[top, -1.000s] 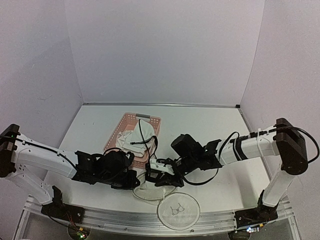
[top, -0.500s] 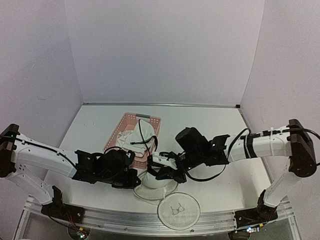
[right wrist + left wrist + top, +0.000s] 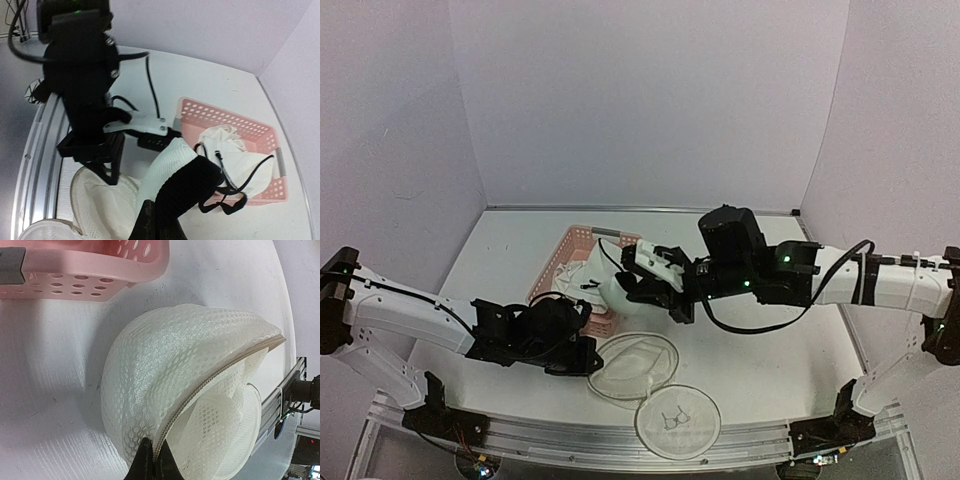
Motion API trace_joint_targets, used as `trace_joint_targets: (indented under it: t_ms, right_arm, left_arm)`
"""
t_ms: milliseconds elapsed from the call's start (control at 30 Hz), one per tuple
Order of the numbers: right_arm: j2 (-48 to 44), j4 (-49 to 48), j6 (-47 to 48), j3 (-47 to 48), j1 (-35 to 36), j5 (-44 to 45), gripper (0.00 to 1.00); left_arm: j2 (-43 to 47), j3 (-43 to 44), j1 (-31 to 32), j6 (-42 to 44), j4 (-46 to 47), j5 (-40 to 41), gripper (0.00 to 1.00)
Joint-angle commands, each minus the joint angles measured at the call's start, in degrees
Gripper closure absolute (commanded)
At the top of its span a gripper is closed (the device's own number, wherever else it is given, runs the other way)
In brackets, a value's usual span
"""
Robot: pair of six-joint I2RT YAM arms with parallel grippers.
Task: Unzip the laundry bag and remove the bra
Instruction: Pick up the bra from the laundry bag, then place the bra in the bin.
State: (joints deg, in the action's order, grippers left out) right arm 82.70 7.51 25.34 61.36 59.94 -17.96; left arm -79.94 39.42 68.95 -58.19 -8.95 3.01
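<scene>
The laundry bag [image 3: 635, 366] lies flattened and unzipped on the table, a white mesh pouch [image 3: 165, 370] with its zip edge gaping. My left gripper [image 3: 584, 354] is shut on that zip edge [image 3: 153, 460] at the bag's left rim. The bra [image 3: 608, 293], a white cup with black band [image 3: 200, 185] and thin black straps, hangs above the table beside the pink basket. My right gripper [image 3: 632, 286] is shut on the bra [image 3: 167, 167], lifted clear of the bag [image 3: 100, 205].
The pink slotted basket [image 3: 572, 243] stands behind the bag and holds white garments with black straps [image 3: 582, 276]. A second white mesh disc with a black bra outline [image 3: 677, 420] lies at the table's front edge. The basket's wall [image 3: 85, 280] is close to the left gripper.
My right gripper has shut on the bra, then risen and moved back toward the basket, drawing the bra out of the bag. The bag has sunk flat. The left gripper has stayed put.
</scene>
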Motion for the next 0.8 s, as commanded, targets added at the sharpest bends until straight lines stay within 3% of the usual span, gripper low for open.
trace_joint_targets:
  t_ms: [0,233,500,767]
  right_arm:
    - [-0.9,-4.3,0.1,6.8,0.1,7.7,1.00]
    - [8.4,-6.7,1.2,18.5,-0.6,14.2,1.00]
    - [25.6,-7.1,0.2,33.2,-2.5,20.0,1.00]
    - [37.5,-7.1,-1.7,39.9,-3.2,21.4,1.00]
  left_arm:
    - [-0.3,2.6,-0.3,1.3,1.2,-0.3,1.00]
    - [0.2,2.2,-0.2,1.6,1.2,-0.1,1.00]
    - [0.9,2.4,-0.2,2.3,1.3,0.2,1.00]
    - [0.8,2.9,-0.2,3.1,1.2,0.2,1.00]
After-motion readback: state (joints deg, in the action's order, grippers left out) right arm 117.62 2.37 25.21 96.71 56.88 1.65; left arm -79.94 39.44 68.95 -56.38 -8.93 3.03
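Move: Ahead and to the left of the right hand, which already holds the bra clear of the laundry bag, the basket's middle lies some 18 cm farther out, 12 cm left and 18 cm lower. The open bag sits about 5 cm back, 1 cm left and 20 cm below this hand; its round lid is roughly 16 cm back, 9 cm right and 22 cm down. From the left hand the basket is about 21 cm ahead, 1 cm left and 3 cm below. Carrying the pinched bra away from the bag, the right hand sweeps quickly about 16 cm forward and 10 cm left in an arc, first rising some 10 cm, then sinking by as much as it comes over the basket. Its wrist turns about 20 degrees clockwise and its fingers stay shut. The left hand stays in place, still pinching the bag's rim. ##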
